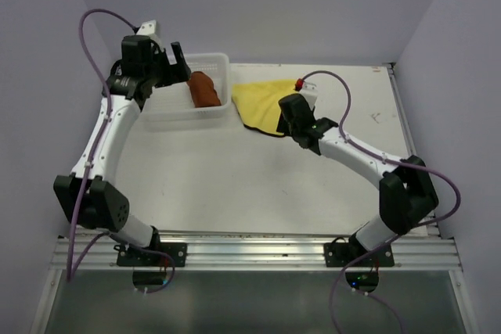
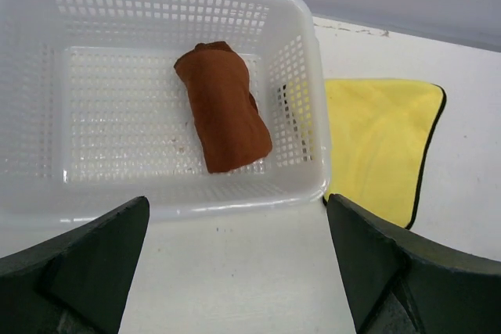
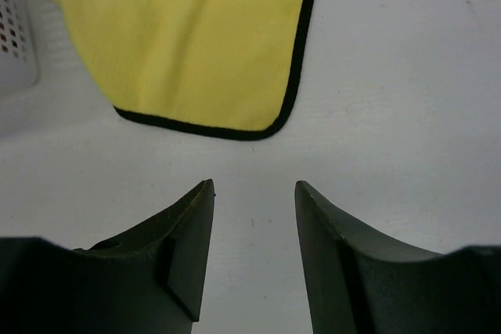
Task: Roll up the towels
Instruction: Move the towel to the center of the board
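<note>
The rust-brown towel (image 2: 223,107) lies rolled up inside the white mesh basket (image 2: 313,115), toward its right side; from above it shows as a brown roll (image 1: 205,89). The yellow towel (image 3: 188,37) with a dark hem lies flat on the table just right of the basket (image 1: 262,103). My left gripper (image 2: 237,201) hovers at the basket's near side, jaws wide open and holding nothing (image 1: 176,68). My right gripper (image 3: 254,185) stands open over bare table, a short way from the yellow towel's near corner, with nothing between its fingers (image 1: 290,127).
A corner of the basket (image 3: 16,37) shows at the left of the right wrist view. The table (image 1: 235,177) is walled on the left, back and right. A metal rail (image 1: 250,244) runs along the near edge by the arm bases.
</note>
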Robot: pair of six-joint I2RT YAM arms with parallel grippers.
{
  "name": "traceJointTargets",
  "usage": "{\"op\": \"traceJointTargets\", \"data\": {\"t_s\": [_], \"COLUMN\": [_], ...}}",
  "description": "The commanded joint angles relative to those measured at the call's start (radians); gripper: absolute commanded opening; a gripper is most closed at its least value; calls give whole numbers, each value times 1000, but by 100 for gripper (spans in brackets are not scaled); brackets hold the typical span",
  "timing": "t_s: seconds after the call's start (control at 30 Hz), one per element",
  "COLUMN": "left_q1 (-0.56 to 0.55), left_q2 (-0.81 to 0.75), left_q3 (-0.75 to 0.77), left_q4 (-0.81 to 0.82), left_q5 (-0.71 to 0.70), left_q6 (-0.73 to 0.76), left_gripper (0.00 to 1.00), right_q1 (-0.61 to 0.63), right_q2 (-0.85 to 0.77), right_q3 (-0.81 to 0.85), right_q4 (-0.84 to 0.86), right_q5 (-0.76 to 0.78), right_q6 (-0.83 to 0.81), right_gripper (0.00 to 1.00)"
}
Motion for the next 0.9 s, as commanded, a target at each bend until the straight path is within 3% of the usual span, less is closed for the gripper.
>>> {"op": "traceJointTargets", "data": {"t_s": [0.0, 0.07, 0.23, 0.5, 0.87], "left_q1": [-24, -44, -138, -176, -187], "left_q2": [-154, -229, -329, -343, -351], "left_q3": [-243, -325, -536, -588, -594], "left_q4": [142, 176, 260, 275, 289], "left_q5": [3, -27, -128, -127, -61], "left_q6": [28, 37, 85, 87, 85], "left_gripper": [100, 100, 100, 100, 100], "right_q1": [-107, -152, -175, -175, -177], "right_q2": [122, 173, 318, 420, 533], "right_q3": [114, 146, 248, 296, 400], "right_q4": [-59, -59, -127, -174, -170], "right_q5": [-175, -279, -292, -204, -203], "right_q6": [14, 72, 96, 73, 57], "right_gripper": [49, 47, 46, 51, 53]}}
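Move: The yellow towel's near right corner is about 8 cm ahead of the right hand, 1 cm to its left and 13 cm below. The white basket's middle is some 24 cm ahead of that hand and 34 cm left, and the rolled brown towel in it is about 25 cm ahead and 28 cm left, both roughly 11 cm lower. From the left hand, the same yellow corner is about 2 cm back, 32 cm right and 27 cm below. Bring the right gripper down about 11 cm and forward half as far onto the yellow towel's near right corner, tipping the fingers some 20 degrees steeper and keeping them half open; finish with a slow creep forward so the corner comes between the fingertips. Meanwhile draw the empty, open left gripper back from the basket and down, then slightly right. ##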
